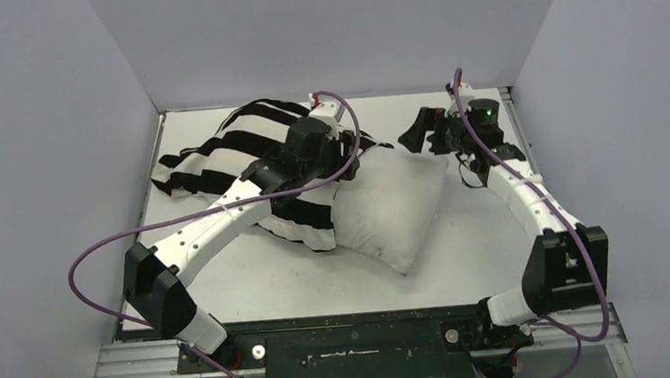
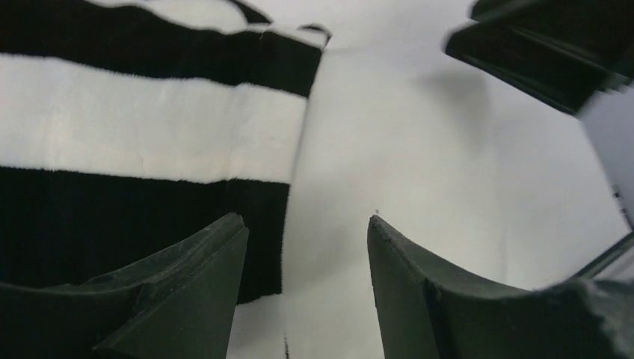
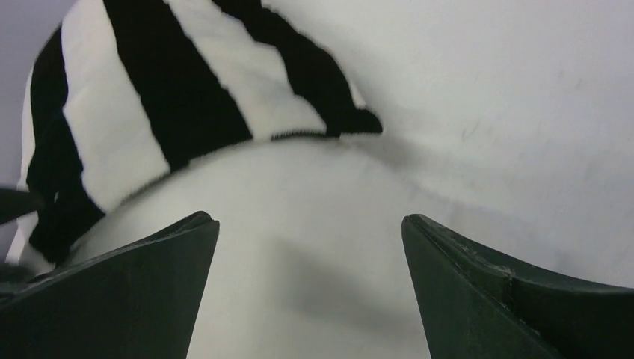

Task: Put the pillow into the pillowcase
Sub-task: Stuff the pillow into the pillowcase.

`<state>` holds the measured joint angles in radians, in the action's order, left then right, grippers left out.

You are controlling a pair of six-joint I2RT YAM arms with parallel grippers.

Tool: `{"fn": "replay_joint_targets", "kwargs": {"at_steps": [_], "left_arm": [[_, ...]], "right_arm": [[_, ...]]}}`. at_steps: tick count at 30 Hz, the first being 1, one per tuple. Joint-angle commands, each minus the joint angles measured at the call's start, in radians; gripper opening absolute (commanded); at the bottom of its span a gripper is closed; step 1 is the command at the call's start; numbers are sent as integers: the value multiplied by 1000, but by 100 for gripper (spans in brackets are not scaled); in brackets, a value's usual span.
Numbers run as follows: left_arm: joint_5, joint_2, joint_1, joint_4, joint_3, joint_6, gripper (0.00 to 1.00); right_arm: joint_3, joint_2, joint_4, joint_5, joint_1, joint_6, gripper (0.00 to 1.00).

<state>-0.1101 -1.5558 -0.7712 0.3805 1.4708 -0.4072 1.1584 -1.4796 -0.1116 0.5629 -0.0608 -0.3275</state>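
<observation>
The pillow [image 1: 391,204], plump and off-white, lies mid-table with its left part under the black-and-white striped pillowcase [image 1: 242,142]. My left gripper [image 1: 353,157] hovers over the pillowcase's edge at the pillow's far corner, open, with nothing between its fingers. In the left wrist view, the left gripper [image 2: 306,221] shows the pillowcase [image 2: 142,134] on the left and a pale surface on the right. My right gripper [image 1: 417,134] hangs open just beyond the pillow's far right corner. In the right wrist view, the right gripper [image 3: 310,217] is wide apart above the pillow [image 3: 314,247], with the pillowcase [image 3: 149,105] behind.
The white table [image 1: 489,240] is walled by grey panels on the left, back and right. Purple cables [image 1: 102,252] loop off both arms. The left arm [image 1: 216,221] lies across the near part of the pillowcase. The right gripper's dark body [image 2: 553,52] shows in the left wrist view.
</observation>
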Motion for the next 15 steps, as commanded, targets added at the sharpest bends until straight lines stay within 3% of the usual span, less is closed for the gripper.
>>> {"fn": "replay_joint_targets", "kwargs": {"at_steps": [1, 5, 7, 9, 11, 12, 15], "left_arm": [[-116, -42, -18, 20, -27, 52, 58], [-213, -112, -29, 20, -12, 82, 58], [-233, -136, -31, 2, -16, 96, 53], [-238, -151, -32, -12, -8, 111, 36], [-246, -154, -40, -27, 5, 123, 9], [-248, -152, -41, -32, 14, 128, 0], [-253, -144, -43, -25, 44, 139, 0]], "right_arm": [[-193, 195, -48, -24, -45, -25, 98], [-347, 350, -25, -104, -73, -204, 99], [-453, 447, 18, -136, -76, -310, 99], [-549, 544, 70, -169, -90, -373, 100], [-600, 596, 63, -209, -90, -395, 100], [-609, 610, 37, -221, -84, -398, 100], [-620, 665, -21, -237, -71, -395, 100]]}}
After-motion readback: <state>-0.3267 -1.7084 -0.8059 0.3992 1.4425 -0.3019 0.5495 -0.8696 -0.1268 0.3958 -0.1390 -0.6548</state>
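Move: The left hand's open fingers hover over the pillowcase's mouth: the edge where it meets the pillow lies roughly 9 cm below, 2 cm ahead and 1 cm left. From there the middle of the bare pillow is about 12 cm right and 5 cm back, the case's far tip 13 cm right and 10 cm farther out. The right hand has the pillow's right edge some 14 cm back, 3 cm right and 12 cm below it, and the case's far tip about 4 cm ahead, 6 cm left. The left fingers close from about half open and pinch the pillowcase's mouth edge against the pillow, after the hand drops some 8 cm, edges forward and rolls about 15 degrees, left side rising. Meanwhile the right hand, wide open throughout, sweeps back about 14 cm and sinks 6 cm over the bare pillow towards its right edge, turning slightly clockwise. ##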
